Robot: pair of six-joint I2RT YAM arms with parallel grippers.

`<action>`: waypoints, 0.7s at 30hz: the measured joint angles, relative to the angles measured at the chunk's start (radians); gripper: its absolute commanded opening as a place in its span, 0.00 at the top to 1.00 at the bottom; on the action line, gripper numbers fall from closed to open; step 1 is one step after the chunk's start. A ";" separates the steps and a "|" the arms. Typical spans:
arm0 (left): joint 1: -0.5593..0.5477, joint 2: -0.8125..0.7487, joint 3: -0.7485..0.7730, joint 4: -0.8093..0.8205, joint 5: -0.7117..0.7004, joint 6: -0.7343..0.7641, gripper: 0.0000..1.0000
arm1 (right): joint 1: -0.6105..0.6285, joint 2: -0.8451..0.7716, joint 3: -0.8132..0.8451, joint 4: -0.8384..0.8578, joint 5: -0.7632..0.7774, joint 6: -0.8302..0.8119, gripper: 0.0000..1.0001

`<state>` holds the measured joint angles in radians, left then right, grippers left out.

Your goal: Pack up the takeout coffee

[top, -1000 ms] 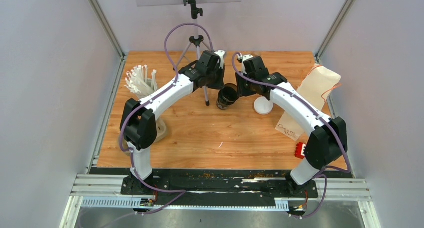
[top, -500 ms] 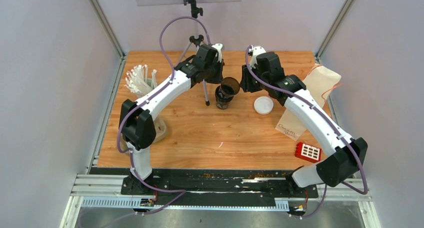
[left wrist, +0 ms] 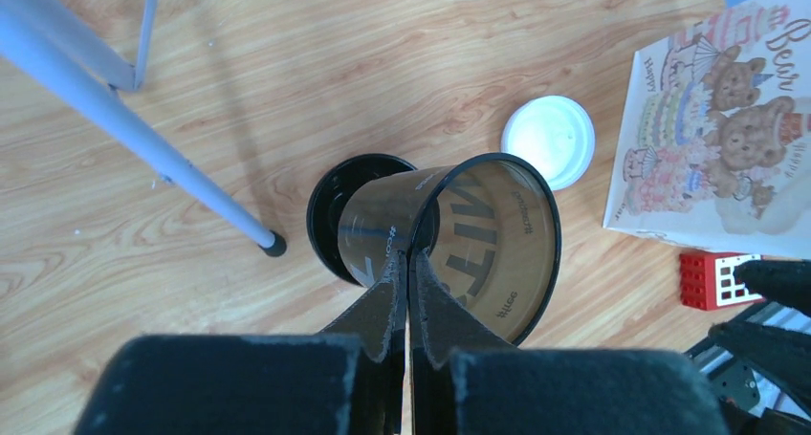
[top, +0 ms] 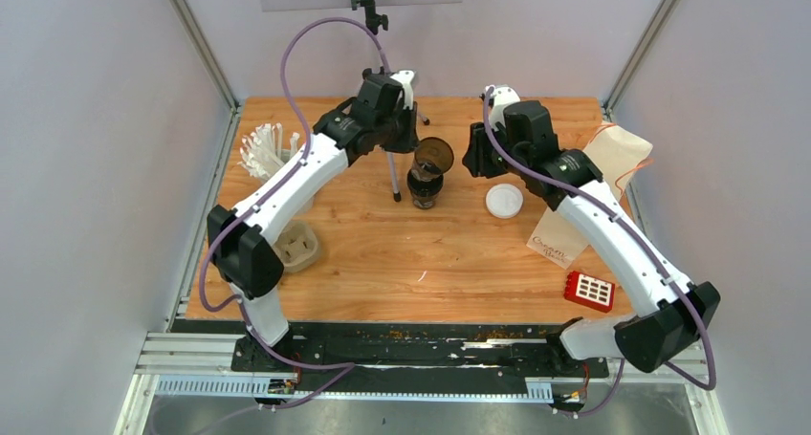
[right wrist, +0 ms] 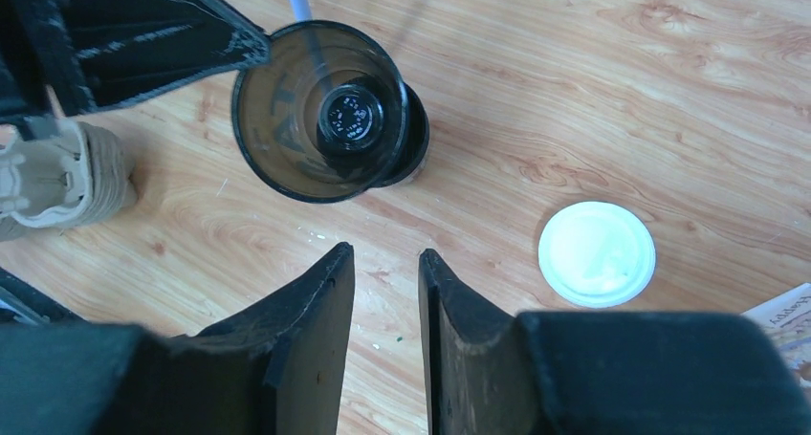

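My left gripper [left wrist: 409, 255] is shut on the rim of a see-through dark brown plastic cup [left wrist: 488, 234], which it holds tilted in the air with the brown inside showing. The held cup [top: 433, 155] hangs with its base over a second cup [top: 424, 188] standing on the table; whether they still touch is unclear. In the right wrist view the held cup [right wrist: 287, 119] covers most of the standing cup [right wrist: 416, 148]. A white lid [top: 504, 200] lies flat to the right. My right gripper [right wrist: 384, 250] is open and empty above bare wood between the cups and the lid [right wrist: 597, 253].
A white cup of straws [top: 268, 153] stands at the left and a brown pulp carrier tray [top: 296, 247] sits nearer the front left. A tripod [top: 383, 81] stands behind the cups. A printed paper bag [top: 593, 191] and a red block [top: 588, 290] lie at the right.
My left gripper has risen and moved back, lifting the upper cup off the lower one. My right arm has risen and turned a little, with nothing in its fingers.
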<state>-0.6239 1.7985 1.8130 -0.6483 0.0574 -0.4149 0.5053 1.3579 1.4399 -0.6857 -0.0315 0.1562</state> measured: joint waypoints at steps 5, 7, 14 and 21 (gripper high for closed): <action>0.000 -0.102 -0.037 -0.031 -0.003 -0.002 1.00 | 0.000 -0.066 -0.025 -0.009 -0.004 0.000 0.68; 0.001 -0.151 -0.075 -0.036 0.011 -0.003 1.00 | 0.000 -0.084 -0.038 -0.009 -0.004 0.000 0.67; -0.012 -0.353 -0.402 -0.003 0.091 -0.019 1.00 | 0.000 -0.110 -0.118 -0.011 -0.003 -0.005 0.67; -0.039 -0.455 -0.772 0.123 0.145 -0.077 1.00 | -0.001 -0.109 -0.183 -0.012 0.016 -0.024 0.67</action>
<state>-0.6624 1.3437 1.0405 -0.5255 0.2024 -0.4915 0.5045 1.2488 1.2564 -0.6979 -0.0158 0.1326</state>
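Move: The smoky cup hangs by its rim in the left fingers; the bare table it goes down towards lies some 15 cm back, 4 cm left and 22 cm below that hand. The dark cup stands almost straight under the left hand, about 17 cm down; the tripod foot is 7 cm left of the dark cup, the white lid 18 cm right of it. From the right hand, that bare spot is about 9 cm back, 16 cm left and 24 cm down. The smoky cup, still pinched by its rim in the left fingers, is lifted a last 3 cm off the dark cup, then swung back about 15 cm and a little left while sinking quickly towards the bare table, the left wrist tipping its fingers some 15 degrees further down. The right hand, fingers staying open and empty, draws back a few centimetres and slightly right, rises a little, then sinks. ##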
